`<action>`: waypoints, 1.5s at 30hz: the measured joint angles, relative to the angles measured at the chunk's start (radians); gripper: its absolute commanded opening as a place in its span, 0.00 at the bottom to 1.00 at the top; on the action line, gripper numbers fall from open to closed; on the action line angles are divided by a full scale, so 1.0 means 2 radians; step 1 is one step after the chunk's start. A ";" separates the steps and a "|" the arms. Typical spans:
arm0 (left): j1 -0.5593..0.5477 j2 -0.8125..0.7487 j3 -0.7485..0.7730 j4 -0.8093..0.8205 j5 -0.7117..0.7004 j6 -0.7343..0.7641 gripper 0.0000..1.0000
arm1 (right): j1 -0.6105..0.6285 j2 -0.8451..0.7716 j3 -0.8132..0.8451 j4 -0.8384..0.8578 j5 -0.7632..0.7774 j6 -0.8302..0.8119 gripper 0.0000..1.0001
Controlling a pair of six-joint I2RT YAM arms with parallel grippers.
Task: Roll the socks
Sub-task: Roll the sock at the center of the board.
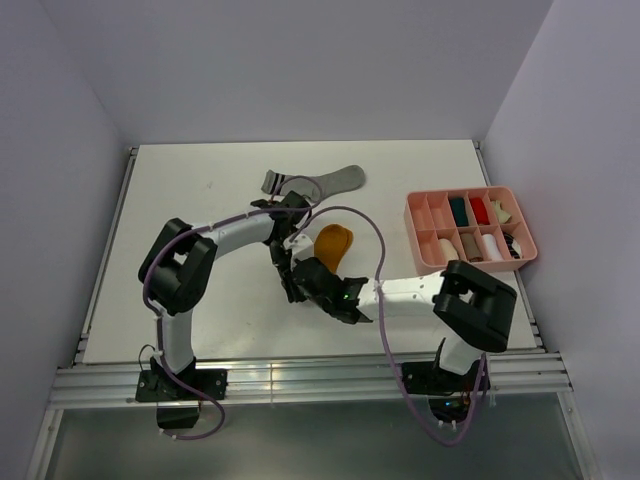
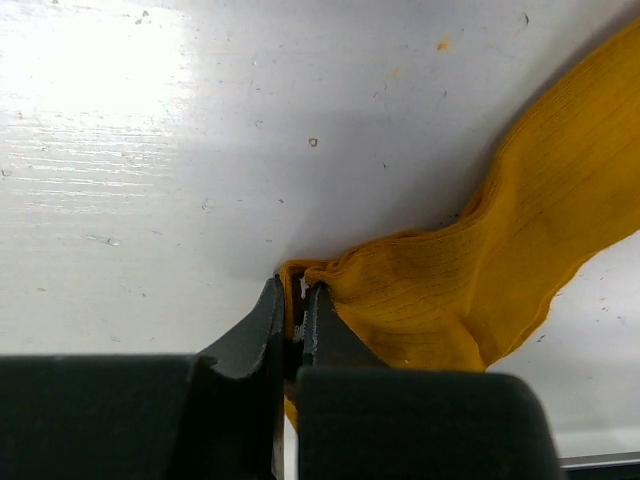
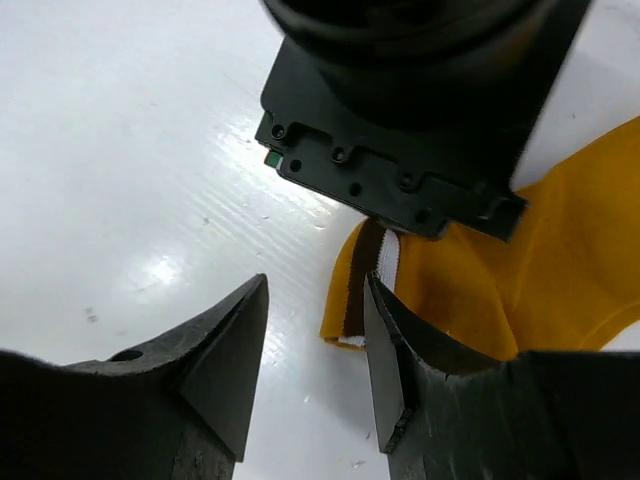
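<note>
A mustard-orange sock [image 1: 333, 243] lies mid-table, its brown-and-white striped cuff [image 3: 365, 290] toward the arms. In the left wrist view, my left gripper [image 2: 293, 292] is shut on the cuff edge of this sock [image 2: 500, 260], a thin fold of fabric pinched between the jaws. My right gripper [image 3: 315, 340] is open just beside the cuff, its right finger [image 3: 385, 370] against the fabric and nothing between the jaws. From above, the left gripper [image 1: 284, 262] and the right gripper [image 1: 303, 283] meet at the sock's near end. A grey sock [image 1: 320, 182] with dark cuff stripes lies flat farther back.
A pink compartment tray [image 1: 416, 225] with small rolled bundles sits at the right edge of the table. The left gripper's body [image 3: 400, 120] hangs close above the right gripper's fingers. White walls enclose the table on three sides.
</note>
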 measured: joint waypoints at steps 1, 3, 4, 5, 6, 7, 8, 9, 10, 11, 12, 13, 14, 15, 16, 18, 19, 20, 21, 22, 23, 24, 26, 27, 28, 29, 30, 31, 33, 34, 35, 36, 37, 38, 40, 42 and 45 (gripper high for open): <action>0.000 0.000 0.000 0.000 0.000 0.003 0.00 | 0.005 0.010 0.009 -0.004 0.013 -0.006 0.50; 0.002 0.000 0.000 -0.001 0.000 0.007 0.00 | 0.016 0.034 0.026 -0.015 0.041 -0.016 0.50; 0.003 0.000 0.000 -0.003 0.000 0.008 0.01 | 0.021 0.046 0.035 -0.023 0.052 -0.023 0.50; 0.005 0.000 0.000 -0.004 0.000 0.009 0.00 | 0.024 0.058 0.042 -0.028 0.061 -0.026 0.50; 0.005 0.000 0.001 -0.004 0.000 0.010 0.00 | 0.028 0.071 0.051 -0.035 0.073 -0.029 0.50; 0.005 0.000 0.001 -0.005 0.000 0.011 0.00 | 0.031 0.084 0.060 -0.044 0.083 -0.032 0.49; 0.005 0.000 0.001 -0.005 0.000 0.013 0.00 | 0.033 0.093 0.066 -0.049 0.090 -0.033 0.49; 0.005 0.000 0.001 -0.004 0.000 0.017 0.00 | 0.035 0.101 0.072 -0.056 0.099 -0.035 0.49; 0.005 0.000 0.001 -0.005 0.000 0.018 0.00 | 0.037 0.109 0.077 -0.061 0.107 -0.034 0.49; 0.006 0.000 0.001 -0.005 0.000 0.019 0.00 | 0.037 0.114 0.082 -0.065 0.115 -0.034 0.49; 0.007 0.000 0.001 -0.005 0.000 0.020 0.00 | 0.038 0.118 0.085 -0.068 0.120 -0.034 0.47; 0.008 0.000 0.001 -0.006 0.000 0.021 0.00 | 0.039 0.121 0.086 -0.069 0.124 -0.033 0.46; 0.010 0.000 0.001 -0.006 0.001 0.022 0.00 | 0.039 0.123 0.088 -0.071 0.126 -0.032 0.45; 0.011 0.000 0.001 -0.006 0.001 0.022 0.00 | 0.039 0.126 0.089 -0.073 0.127 -0.031 0.42; 0.012 0.000 0.000 -0.006 0.002 0.022 0.00 | 0.040 0.127 0.090 -0.076 0.128 -0.030 0.40; 0.015 -0.002 -0.003 -0.003 0.006 0.023 0.00 | 0.040 0.133 0.093 -0.079 0.130 -0.026 0.33; 0.017 -0.003 -0.005 -0.001 0.009 0.023 0.00 | 0.040 0.136 0.094 -0.079 0.131 -0.024 0.29; 0.020 -0.005 -0.009 0.001 0.010 0.023 0.00 | 0.040 0.139 0.096 -0.079 0.133 -0.021 0.24; 0.023 -0.008 -0.013 0.004 0.011 0.023 0.01 | 0.040 0.141 0.098 -0.079 0.135 -0.019 0.14; 0.027 -0.011 -0.018 0.007 0.012 0.023 0.00 | 0.040 0.141 0.099 -0.077 0.136 -0.016 0.06; 0.031 -0.015 -0.023 0.011 0.014 0.023 0.00 | 0.040 0.141 0.099 -0.076 0.136 -0.013 0.01; 0.035 -0.020 -0.031 0.015 0.016 0.023 0.00 | 0.039 0.141 0.098 -0.073 0.135 -0.010 0.00; 0.044 -0.030 -0.045 0.022 0.019 0.021 0.01 | 0.039 0.141 0.097 -0.065 0.129 -0.002 0.00; 0.049 -0.036 -0.054 0.026 0.020 0.019 0.01 | 0.038 0.139 0.094 -0.058 0.122 0.001 0.00; 0.054 -0.042 -0.062 0.029 0.023 0.017 0.03 | 0.036 0.137 0.090 -0.051 0.111 0.004 0.00; 0.058 -0.047 -0.070 0.032 0.026 0.015 0.05 | 0.034 0.131 0.084 -0.044 0.097 0.008 0.00; 0.061 -0.054 -0.078 0.034 0.029 0.012 0.07 | 0.031 0.125 0.077 -0.038 0.082 0.012 0.00; 0.064 -0.059 -0.086 0.036 0.031 0.007 0.14 | 0.024 0.117 0.069 -0.031 0.063 0.018 0.00; 0.067 -0.070 -0.102 0.040 0.037 0.001 0.22 | 0.011 0.103 0.052 -0.018 0.020 0.030 0.00; 0.068 -0.074 -0.108 0.041 0.039 -0.005 0.32 | 0.003 0.096 0.042 -0.009 -0.003 0.037 0.00; 0.069 -0.079 -0.115 0.045 0.040 -0.008 0.38 | -0.008 0.090 0.032 -0.001 -0.033 0.044 0.00; 0.071 -0.082 -0.121 0.050 0.038 -0.011 0.44 | -0.016 0.086 0.025 0.003 -0.055 0.050 0.00; 0.073 -0.086 -0.126 0.054 0.039 -0.015 0.59 | -0.027 0.081 0.016 0.010 -0.081 0.058 0.00; 0.076 -0.093 -0.132 0.061 0.035 -0.018 0.64 | -0.038 0.077 0.008 0.017 -0.108 0.067 0.00; 0.082 -0.109 -0.145 0.074 0.028 -0.029 0.69 | -0.057 0.074 -0.004 0.032 -0.157 0.083 0.00; 0.087 -0.128 -0.157 0.080 0.018 -0.039 0.69 | -0.076 0.074 -0.015 0.052 -0.200 0.100 0.00; 0.090 -0.161 -0.177 0.091 0.006 -0.052 0.68 | -0.103 0.075 -0.042 0.093 -0.270 0.134 0.00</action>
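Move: The left hand is already pinching the far edge of the mustard sock's rolled cuff end, so the cuff's middle is about 3 cm back from it and 1 cm lower. From the open right hand, the cuff is roughly 3 cm ahead, 1 cm left and 7 cm below. The sock's toe lies some 5 cm farther out than the left hand and 11 cm to its right, and the grey sock about 18 cm ahead and 6 cm right of that hand. The right hand drops about 6 cm with a slight forward reach, shuts its fingers on the near side of the striped cuff, then keeps the pinch close to the table while drawing back some 3 cm and turning about 45 degrees, its fingers swinging from forward round towards the left. Still shut, the left hand meanwhile eases and then travels left about 5 cm, then opens, lets go of the cuff and carries on left and up clear of it, turning slightly counter-clockwise. ##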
